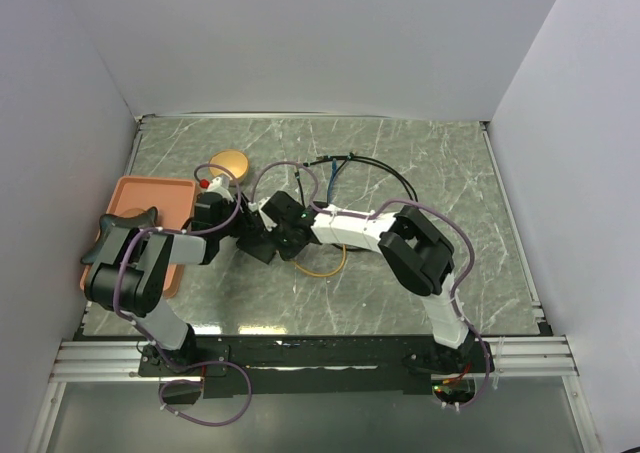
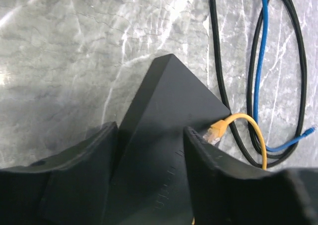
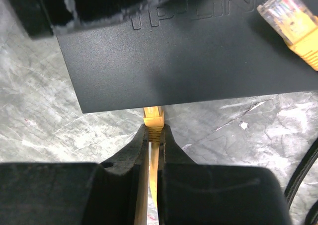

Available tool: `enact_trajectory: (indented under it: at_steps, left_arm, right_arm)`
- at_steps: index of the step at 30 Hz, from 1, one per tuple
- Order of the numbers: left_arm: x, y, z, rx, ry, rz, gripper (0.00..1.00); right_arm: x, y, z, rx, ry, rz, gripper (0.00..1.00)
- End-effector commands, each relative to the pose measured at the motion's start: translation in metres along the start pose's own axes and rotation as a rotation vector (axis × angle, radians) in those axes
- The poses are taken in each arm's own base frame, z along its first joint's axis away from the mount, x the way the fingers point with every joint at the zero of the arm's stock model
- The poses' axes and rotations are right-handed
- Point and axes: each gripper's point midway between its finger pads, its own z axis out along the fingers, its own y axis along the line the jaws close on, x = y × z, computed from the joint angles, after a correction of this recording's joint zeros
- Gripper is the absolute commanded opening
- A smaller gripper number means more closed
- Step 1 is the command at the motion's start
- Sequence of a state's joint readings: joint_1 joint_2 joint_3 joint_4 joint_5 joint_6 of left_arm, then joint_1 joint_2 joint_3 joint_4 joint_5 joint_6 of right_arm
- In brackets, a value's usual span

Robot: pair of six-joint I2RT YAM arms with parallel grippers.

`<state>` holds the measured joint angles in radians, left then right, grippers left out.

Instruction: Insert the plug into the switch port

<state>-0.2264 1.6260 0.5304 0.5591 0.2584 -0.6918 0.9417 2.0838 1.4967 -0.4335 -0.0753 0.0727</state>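
The switch [image 3: 174, 56] is a flat matte-black box lying at the middle of the table [image 1: 258, 245]. My right gripper [image 3: 154, 128] is shut on the yellow plug [image 3: 153, 114], whose tip meets the switch's near edge; the socket itself is hidden. My left gripper [image 2: 151, 135] stands open, its fingers [image 2: 198, 155] either side of the switch [image 2: 164, 115], one corner pointing away. The cable's other yellow plug [image 2: 216, 130] rests loose by the switch's edge [image 3: 290, 19]. From above, both grippers, left [image 1: 245, 228] and right [image 1: 290, 233], meet over the switch.
The yellow cable [image 1: 325, 268] loops toward the near side. Black cables [image 2: 218, 61] and a blue cable [image 2: 258, 61] lie behind the switch [image 1: 350, 163]. An orange tray [image 1: 150, 198] sits at the left, a round tan dish [image 1: 231, 162] behind it. White walls enclose the table.
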Motion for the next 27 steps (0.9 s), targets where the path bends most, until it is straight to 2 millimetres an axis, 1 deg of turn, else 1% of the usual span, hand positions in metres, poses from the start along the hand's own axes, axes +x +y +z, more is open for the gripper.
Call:
enact_trajectory:
  at_steps: [1,3,4,5,6,7,11,12,13,15,16,18,19,20,21,22,23,24,25,26,27]
  left_arm:
    - [0.118,-0.025,-0.048,0.106,0.510,-0.158,0.65]
    - [0.111,-0.021,-0.049,0.097,0.493,-0.160,0.68]
    - [0.108,-0.019,-0.049,0.091,0.485,-0.161,0.70]
    - [0.101,-0.017,-0.049,0.087,0.467,-0.166,0.71]
    - [0.097,-0.016,-0.050,0.083,0.462,-0.162,0.72]
    - [0.094,-0.014,-0.050,0.078,0.457,-0.165,0.74]
    - [0.073,-0.009,-0.051,0.054,0.407,-0.165,0.79]
    - [0.068,-0.009,-0.050,0.054,0.397,-0.160,0.87]
    - [0.065,-0.008,-0.050,0.046,0.390,-0.164,0.92]
    - [0.053,-0.005,-0.050,0.034,0.352,-0.166,0.96]
    - [0.049,-0.003,-0.050,0.028,0.340,-0.168,0.99]
    - [0.036,0.002,-0.051,0.008,0.304,-0.175,0.99]
    - [0.032,0.004,-0.052,-0.001,0.294,-0.176,1.00]
    - [0.024,0.006,-0.053,-0.012,0.273,-0.179,0.96]
    - [0.018,0.009,-0.054,-0.027,0.255,-0.172,0.96]
    - [0.014,0.010,-0.054,-0.035,0.243,-0.170,0.96]
    - [0.002,0.008,-0.057,-0.034,0.210,-0.162,0.96]
    - [-0.002,0.010,-0.059,-0.050,0.197,-0.157,0.96]
    - [-0.007,0.010,-0.060,-0.053,0.184,-0.151,0.96]
    - [-0.017,0.006,-0.063,-0.051,0.155,-0.142,0.96]
    - [-0.022,0.007,-0.065,-0.064,0.137,-0.140,0.96]
  right_arm:
    - [-0.149,-0.005,-0.032,-0.016,-0.592,0.042,0.00]
    - [-0.143,-0.004,-0.030,-0.018,-0.574,0.046,0.01]
    - [-0.137,-0.003,-0.028,-0.024,-0.560,0.051,0.06]
    - [-0.134,-0.002,-0.027,-0.029,-0.551,0.051,0.09]
    - [-0.132,-0.001,-0.030,-0.034,-0.552,0.051,0.11]
    - [-0.125,0.000,-0.027,-0.041,-0.536,0.055,0.15]
    - [-0.113,0.000,-0.026,-0.044,-0.511,0.058,0.25]
    - [-0.111,0.001,-0.028,-0.048,-0.504,0.056,0.27]
    - [-0.105,0.000,-0.025,-0.048,-0.491,0.053,0.35]
    - [-0.100,0.001,-0.028,-0.051,-0.486,0.054,0.45]
    - [-0.093,0.000,-0.026,-0.048,-0.472,0.063,0.54]
    - [-0.090,0.000,-0.031,-0.048,-0.473,0.069,0.63]
    - [-0.084,-0.003,-0.031,-0.036,-0.460,0.078,0.70]
    - [-0.082,-0.003,-0.032,-0.034,-0.455,0.082,0.73]
    - [-0.083,-0.005,-0.037,-0.018,-0.464,0.085,0.77]
    - [-0.078,-0.007,-0.038,-0.012,-0.453,0.091,0.83]
    - [-0.077,-0.008,-0.040,-0.007,-0.455,0.091,0.87]
    - [-0.079,-0.010,-0.047,0.007,-0.468,0.095,0.89]
    - [-0.077,-0.011,-0.050,0.010,-0.466,0.092,0.94]
    - [-0.077,-0.012,-0.054,0.016,-0.469,0.087,0.96]
    - [-0.081,-0.010,-0.061,0.013,-0.483,0.083,0.99]
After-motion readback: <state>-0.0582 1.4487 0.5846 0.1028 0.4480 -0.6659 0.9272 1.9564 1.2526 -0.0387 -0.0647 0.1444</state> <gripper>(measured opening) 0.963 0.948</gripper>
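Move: The yellow plug is already pinched in the right fingers, its nose at the switch's right-hand edge; the switch's middle is about 5 cm ahead and 4 cm left of that hand. The loose yellow plug end is some 8 cm ahead and 2 cm right of it. From the left gripper, braced on the switch's left side and already loosening, the switch's middle is roughly 2 cm back, 3 cm right and 3 cm below; the bowl stands 13 cm ahead, 5 cm left. Open the right fingers wide to let go of the yellow plug, easing about 2 cm left and then lifting some 2 cm with a little forward, while the fingers swing up to a flatter slant by about 15 degrees. Meanwhile finish opening the left gripper and draw it back and left, some 5 cm in all and slightly up, tipping its fingers more downward as its brace on the switch ends. ##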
